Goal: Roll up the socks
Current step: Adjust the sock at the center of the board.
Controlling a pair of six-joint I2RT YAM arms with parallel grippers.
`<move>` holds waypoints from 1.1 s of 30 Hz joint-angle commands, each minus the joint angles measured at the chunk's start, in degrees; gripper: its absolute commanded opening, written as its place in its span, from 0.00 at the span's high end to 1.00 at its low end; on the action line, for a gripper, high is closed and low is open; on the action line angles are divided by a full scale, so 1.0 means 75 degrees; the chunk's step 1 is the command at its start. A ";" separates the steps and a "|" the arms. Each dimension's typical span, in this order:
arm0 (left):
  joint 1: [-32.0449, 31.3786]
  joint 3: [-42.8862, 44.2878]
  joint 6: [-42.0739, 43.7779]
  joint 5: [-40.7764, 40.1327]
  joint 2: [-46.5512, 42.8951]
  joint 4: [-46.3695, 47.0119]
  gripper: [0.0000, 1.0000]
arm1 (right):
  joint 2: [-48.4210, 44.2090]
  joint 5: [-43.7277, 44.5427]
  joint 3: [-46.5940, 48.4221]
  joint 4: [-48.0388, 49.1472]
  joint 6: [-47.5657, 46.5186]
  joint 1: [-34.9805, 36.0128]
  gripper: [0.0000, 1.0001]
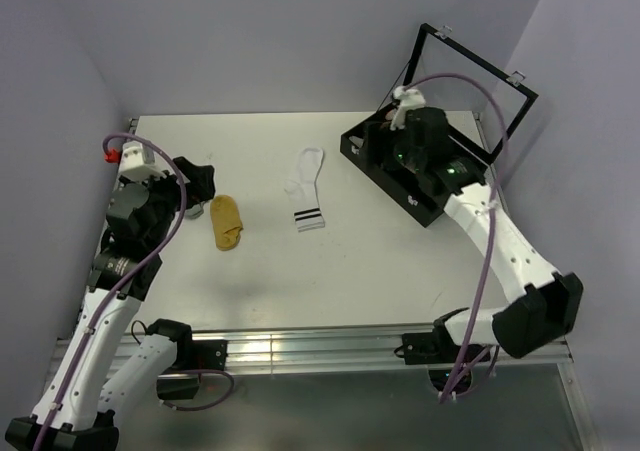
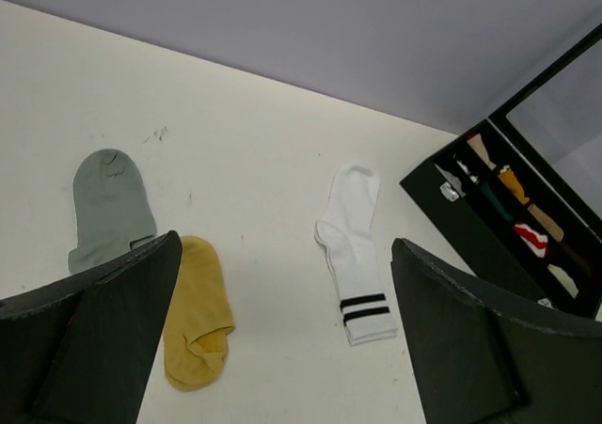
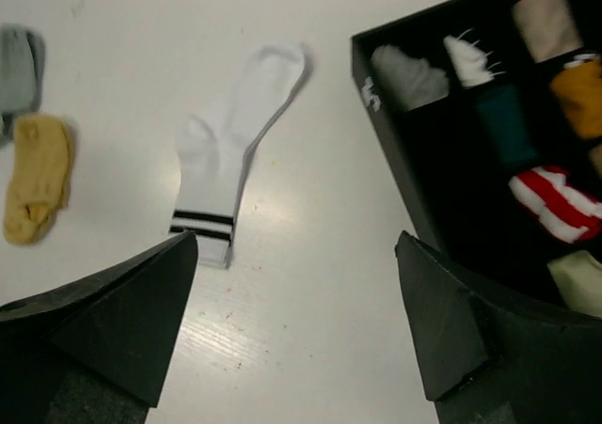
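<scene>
Three socks lie flat on the white table. The grey sock (image 2: 111,208) is farthest left, with the mustard-yellow sock (image 2: 198,311) beside it. The white sock (image 2: 356,250) with two black cuff stripes lies mid-table. From above, the yellow sock (image 1: 226,222) and white sock (image 1: 307,201) show plainly, while the grey one is mostly hidden under my left gripper (image 1: 195,183). That left gripper (image 2: 285,245) hangs open and empty above the grey sock. My right gripper (image 3: 296,241) is open and empty too, at the left end of the case.
A black compartmented case (image 1: 400,186) with its glass lid (image 1: 470,81) raised stands at the back right, and my right gripper (image 1: 415,136) hovers by it. Small fabric rolls (image 3: 555,203) fill its compartments. Purple walls close in the table at the back and both sides.
</scene>
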 commanded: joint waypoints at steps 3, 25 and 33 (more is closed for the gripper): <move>-0.0011 -0.0396 0.0387 0.0373 -0.0139 0.0445 0.00 | 0.1232 -0.0302 0.0220 0.0499 -0.1550 0.0854 0.11; -0.0140 -0.1065 0.0586 0.0280 -0.0034 0.0926 0.00 | 0.5617 0.0140 0.0913 0.1262 -0.1811 0.2976 0.59; -0.0293 -0.1042 0.0622 -0.0060 -0.0162 0.0809 0.01 | 0.5476 0.1151 0.0418 0.0573 0.0519 0.4452 0.62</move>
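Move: The white sock lies flat, its middle roughly 18 cm to the right hand's left, 6 cm ahead and 29 cm below; its striped cuff is the near end, about 3 cm back and 18 cm left of that hand. The yellow sock is some 17 cm left of the cuff, about level with it. The open box's middle stands about 24 cm right of the white sock's middle and 6 cm farther out. From the left hand the white sock is about 20 cm right, 14 cm ahead, 31 cm down. The white sock's striped cuff is what the right hand swoops to: down about 27 cm and left some 20 cm, away from the box, drawing back 6 or 7 cm late in the descent. The wrist turns counter-clockwise and tips the fingers steeply down while they narrow from wide to under half open, ending close over the cuff; touch can't be made out. The empty left hand sinks about 5 cm, then stays. ##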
